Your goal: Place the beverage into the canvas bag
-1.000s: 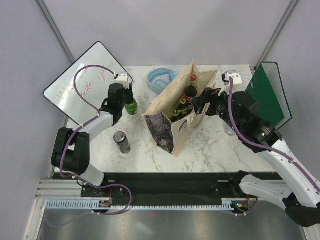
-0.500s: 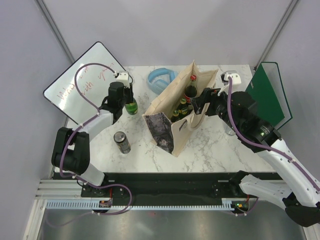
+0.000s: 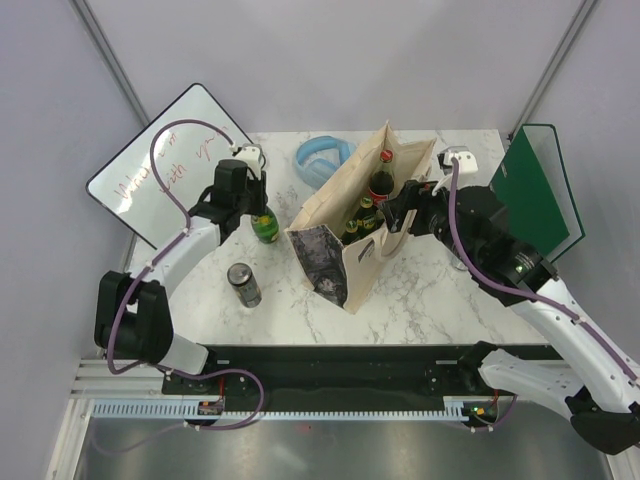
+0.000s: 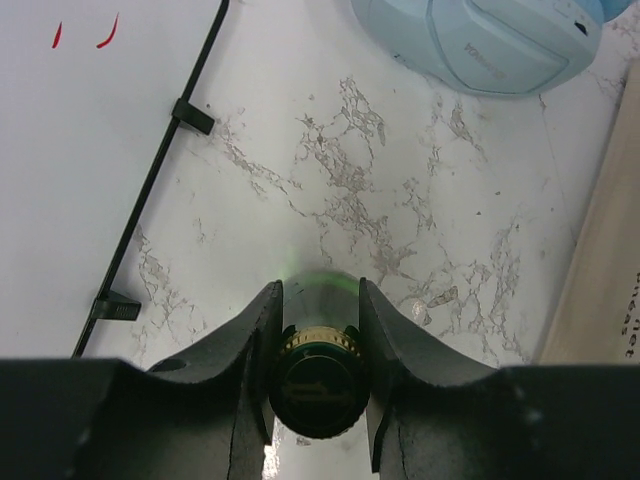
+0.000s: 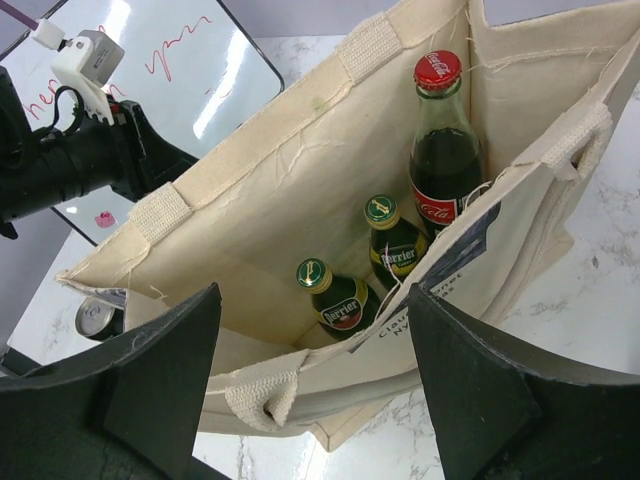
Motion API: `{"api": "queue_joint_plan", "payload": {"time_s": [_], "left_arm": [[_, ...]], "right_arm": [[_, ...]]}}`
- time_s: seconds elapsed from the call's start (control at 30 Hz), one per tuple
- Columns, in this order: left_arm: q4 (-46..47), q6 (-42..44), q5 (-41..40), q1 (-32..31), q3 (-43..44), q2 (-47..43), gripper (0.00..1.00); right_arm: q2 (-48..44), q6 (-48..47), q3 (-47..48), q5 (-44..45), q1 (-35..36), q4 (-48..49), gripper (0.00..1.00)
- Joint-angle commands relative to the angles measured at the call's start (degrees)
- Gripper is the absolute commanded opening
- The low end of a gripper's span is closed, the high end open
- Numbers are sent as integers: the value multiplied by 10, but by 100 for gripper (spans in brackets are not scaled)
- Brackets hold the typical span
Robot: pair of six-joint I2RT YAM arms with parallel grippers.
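A green glass bottle (image 3: 265,228) stands upright left of the canvas bag (image 3: 340,195), and my left gripper (image 3: 255,200) is shut on its neck from above. In the left wrist view both fingers press just below the gold-rimmed cap of the green bottle (image 4: 315,390); whether its base touches the table I cannot tell. The canvas bag (image 5: 300,170) stands with its mouth wide, holding a cola bottle (image 5: 445,150) and two small green bottles (image 5: 338,295). My right gripper (image 5: 312,320) is open, its fingers spread either side of the bag's near rim.
A silver can (image 3: 243,285) stands near the front left. A whiteboard (image 3: 160,170) leans at the back left, a light blue case (image 3: 325,158) lies behind the bag, and a green board (image 3: 540,185) stands at the right edge.
My left gripper has closed tighter on the green bottle and carried it a little toward the near side and the bag. The right arm and the bag have barely moved.
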Motion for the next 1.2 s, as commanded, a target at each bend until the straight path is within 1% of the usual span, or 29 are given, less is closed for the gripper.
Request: {"api": "queue_joint_plan", "payload": {"time_s": [0.0, 0.3, 0.5, 0.67, 0.8, 0.9, 1.17], "left_arm": [[32, 16, 17, -3, 48, -62, 2], [15, 20, 17, -13, 33, -81, 2], [-18, 35, 7, -22, 70, -88, 2], [-75, 48, 31, -34, 135, -84, 2], [-107, 56, 33, -53, 181, -80, 2], [-128, 78, 28, -69, 217, -80, 2], [-184, 102, 32, -105, 355, -59, 2]], "right_arm": [[-16, 9, -5, -4, 2, 20, 83], [-25, 15, -16, -7, 2, 20, 83], [-29, 15, -27, -3, 1, 19, 83], [-26, 21, -41, -5, 2, 20, 83], [-20, 35, -60, -13, 2, 17, 82], [-22, 42, -65, -10, 2, 11, 82], [-26, 49, -73, -6, 2, -1, 82]]}}
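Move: My left hand already has a green bottle by the neck. The canvas bag's mouth is about 21 cm to its right, 5 cm back and 12 cm higher. The headphones lie some 19 cm ahead and 13 cm to the right, the can about 15 cm back and 5 cm to the left, both well below. From my open right hand the bag's mouth is roughly 9 cm ahead, 5 cm left and 7 cm below. I raise the green bottle about 15 cm with my left hand, easing back a little at first, then climbing faster and swinging some 6 cm right towards the bag, fingers still shut on the neck. My wrist turns roughly 15 degrees clockwise and tips up slightly. My right hand, still open, sinks about 4 cm towards the bag's right rim. ##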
